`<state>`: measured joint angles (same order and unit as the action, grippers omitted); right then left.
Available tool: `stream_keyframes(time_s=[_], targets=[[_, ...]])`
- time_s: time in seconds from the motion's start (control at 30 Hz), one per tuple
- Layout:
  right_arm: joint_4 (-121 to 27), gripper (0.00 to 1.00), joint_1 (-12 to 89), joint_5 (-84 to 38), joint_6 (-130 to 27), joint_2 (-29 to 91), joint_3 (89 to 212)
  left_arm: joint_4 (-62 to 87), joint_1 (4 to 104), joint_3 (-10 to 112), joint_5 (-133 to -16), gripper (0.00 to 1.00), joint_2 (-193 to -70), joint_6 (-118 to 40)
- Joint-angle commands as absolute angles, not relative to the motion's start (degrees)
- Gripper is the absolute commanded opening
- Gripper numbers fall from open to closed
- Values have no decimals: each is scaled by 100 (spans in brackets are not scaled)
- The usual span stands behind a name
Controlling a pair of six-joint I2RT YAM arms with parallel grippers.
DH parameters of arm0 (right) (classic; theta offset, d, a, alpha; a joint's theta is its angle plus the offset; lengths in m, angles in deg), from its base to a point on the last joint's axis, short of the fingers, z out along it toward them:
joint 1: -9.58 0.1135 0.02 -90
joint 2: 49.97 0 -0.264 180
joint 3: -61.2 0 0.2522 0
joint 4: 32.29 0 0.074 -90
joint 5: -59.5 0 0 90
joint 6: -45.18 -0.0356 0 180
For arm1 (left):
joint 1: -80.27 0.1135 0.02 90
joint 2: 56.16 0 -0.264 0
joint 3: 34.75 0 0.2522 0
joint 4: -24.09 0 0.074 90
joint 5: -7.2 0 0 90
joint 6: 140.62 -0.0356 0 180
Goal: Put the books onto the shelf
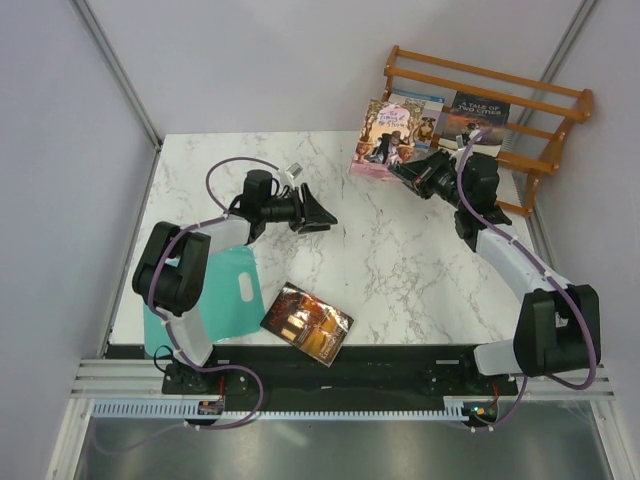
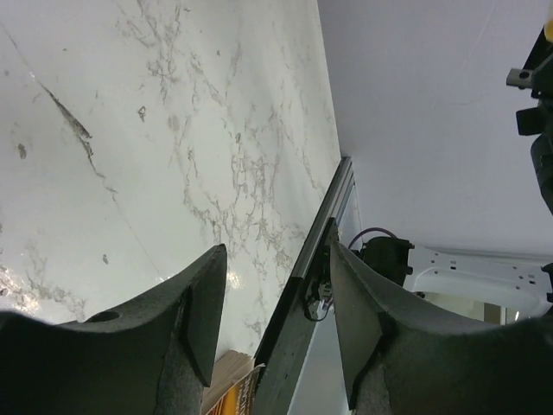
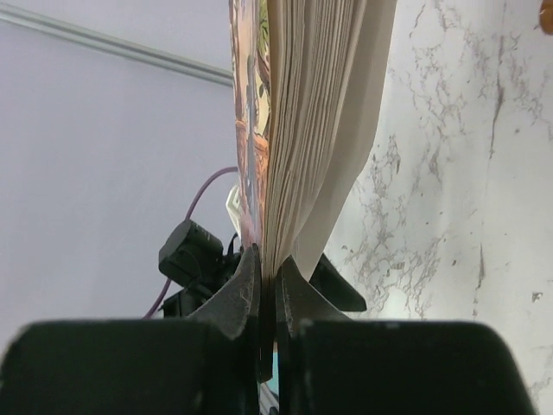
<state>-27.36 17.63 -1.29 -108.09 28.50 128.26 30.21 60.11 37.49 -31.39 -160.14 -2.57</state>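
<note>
My right gripper (image 1: 408, 170) is shut on the edge of a pink-purple book (image 1: 385, 138), which it holds upright just in front of the shelf (image 1: 545, 105). In the right wrist view the jaws pinch the book (image 3: 311, 112) near its open page edge and the pages fan out above the gripper (image 3: 268, 277). On the shelf stand a blue book (image 1: 424, 112) and the dark "A Tale of Two Cities" (image 1: 480, 118). A dark red-brown book (image 1: 307, 323) lies flat near the table's front edge. Over mid-table hangs my left gripper (image 1: 320, 215), open and empty; its wrist view shows the gripper (image 2: 276, 303) above a corner of that book (image 2: 226, 386).
A teal flat sheet (image 1: 228, 290) with a handle hole lies at the front left, partly under the left arm. The marble table (image 1: 400, 260) ends at a black rail (image 2: 302, 285) along its near edge. Grey walls close in the back and sides.
</note>
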Motion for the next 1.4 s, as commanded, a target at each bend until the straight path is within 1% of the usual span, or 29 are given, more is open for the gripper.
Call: stream_keyframes(time_s=[0.0, 0.3, 0.6, 0.77, 0.97, 1.1, 1.37], targets=[[-2356, 0, 1486, 70, -10933, 3202, 13174, 2958, 6006, 3623, -3156, 58, -15609, -711], [-2223, 0, 1125, 210, -11065, 3783, 13657, 2782, 6015, 3508, -3200, 58, -15521, -887], [-2145, 0, 993, 491, -11469, 4740, 14605, 2712, 6015, 3403, -3253, 57, -15486, -966], [-1916, 0, 817, 615, -11786, 5215, 14739, 2703, 6023, 3289, -3271, 58, -15416, -993], [-2030, 0, 747, 571, -11742, 5409, 14985, 2633, 6059, 3254, -3271, 58, -15380, -1063], [-2452, 0, 721, 518, -11523, 5558, 15405, 2606, 6068, 3262, -3262, 57, -15372, -1072], [-2839, 1, 668, 501, -11487, 6050, 16004, 2545, 6067, 3227, -3262, 58, -15310, -1124]])
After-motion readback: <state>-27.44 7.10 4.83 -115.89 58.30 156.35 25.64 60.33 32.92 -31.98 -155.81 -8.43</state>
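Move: The right hand already grips the pink book by an edge and takes it to the dogs book on the shelf, whose middle lies about 18 cm ahead, 5 cm to the right and some 5 cm lower. The Two Cities book is about 17 cm ahead and 26 cm right, as low; the shelf's left post is 20 cm ahead and 4 cm left, about level. From the left hand the dogs book is roughly 25 cm ahead, 27 cm right and 8 cm up. The right hand, keeping its shut hold on the pink book, carries it forward about 15 cm and some 6 cm to the right into the shelf's left bay over the dogs book, dipping twice on the way, the second time to nearly 5 cm below its starting height, and rising again to end only slightly lower. Its wrist tips down and turns clockwise by about 5 degrees each, while the open, empty left hand eases back a couple of centimetres. ##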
